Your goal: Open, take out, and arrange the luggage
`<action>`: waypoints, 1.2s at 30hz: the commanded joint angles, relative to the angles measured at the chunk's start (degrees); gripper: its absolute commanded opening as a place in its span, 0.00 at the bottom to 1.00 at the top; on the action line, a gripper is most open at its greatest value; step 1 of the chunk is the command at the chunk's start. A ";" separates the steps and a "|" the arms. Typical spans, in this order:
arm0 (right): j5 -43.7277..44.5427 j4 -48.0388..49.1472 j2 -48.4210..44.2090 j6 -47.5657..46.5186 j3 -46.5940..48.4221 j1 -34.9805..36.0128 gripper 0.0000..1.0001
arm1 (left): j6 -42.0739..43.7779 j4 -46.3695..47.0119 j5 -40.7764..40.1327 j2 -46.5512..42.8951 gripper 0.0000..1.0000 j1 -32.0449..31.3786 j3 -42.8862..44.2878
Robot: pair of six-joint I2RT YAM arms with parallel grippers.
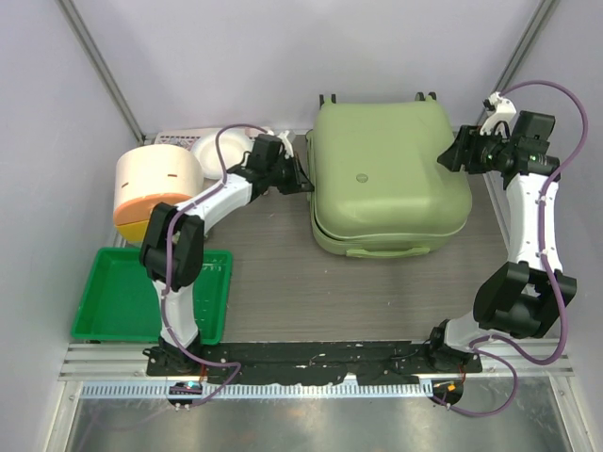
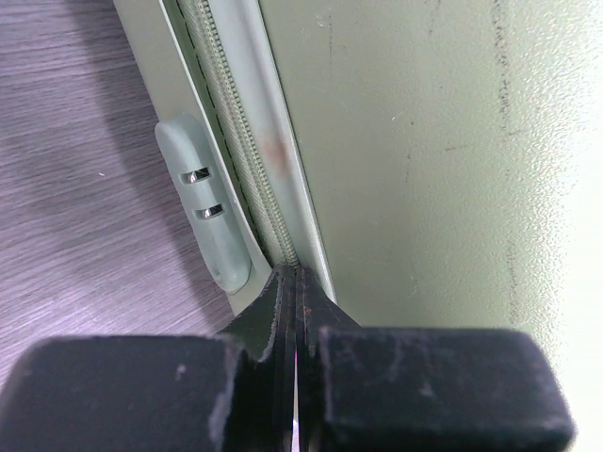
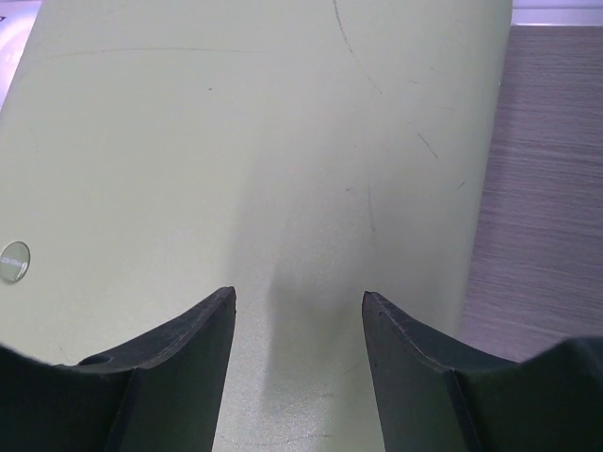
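The luggage [image 1: 386, 169], a pale green hard-shell suitcase, lies flat and closed at the back middle of the table. My left gripper [image 1: 303, 181] is at its left side. In the left wrist view the gripper [image 2: 297, 282] is shut, its tips pressed against the zipper [image 2: 240, 160] that runs along the luggage [image 2: 424, 141] seam; I cannot tell whether a zipper pull sits between them. My right gripper [image 1: 448, 158] hovers over the right end of the lid. In the right wrist view it [image 3: 299, 297] stands open above the luggage [image 3: 236, 141] shell with nothing between its fingers.
A cream-and-orange round container [image 1: 155, 184] stands at the left back with a white bowl [image 1: 221, 149] behind it. A bright green tray [image 1: 122, 297] lies at the near left. A pale green bumper with two metal screws [image 2: 203, 202] sits beside the zipper.
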 commanded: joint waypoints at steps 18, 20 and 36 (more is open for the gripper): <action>0.92 0.19 -3.62 -1.84 -4.23 0.00 0.62 | 3.52 -2.11 -0.31 11.65 0.00 -4.33 2.48; 1.71 0.10 -3.80 -1.66 -5.29 0.00 0.62 | 3.88 0.94 2.77 10.78 0.00 -3.98 0.92; 4.96 0.18 -4.24 -2.28 -2.83 -0.35 0.62 | 5.72 -12.65 -25.87 -6.37 0.71 -4.59 3.27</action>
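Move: The luggage's middle is about 18 cm to the right of the left hand, level with it in reach and height; its shut fingertips are at the zipped seam on the luggage's left side. The carry handle is some 19 cm right and 15 cm nearer, the plate 22 cm left, 9 cm farther out and 12 cm lower. From the right hand, the luggage's middle is roughly 12 cm left, 2 cm nearer and 14 cm below. The luggage is pushed along to the right by the left hand's shut fingertips at its left side seam, the hand driving about 3 cm right and 2 cm forward. It then backs off left and towards the base by some 3 cm, its fingers opening past halfway. The right hand, still open, sinks about 2 cm at the luggage's right upper side, easing slightly back and right. ##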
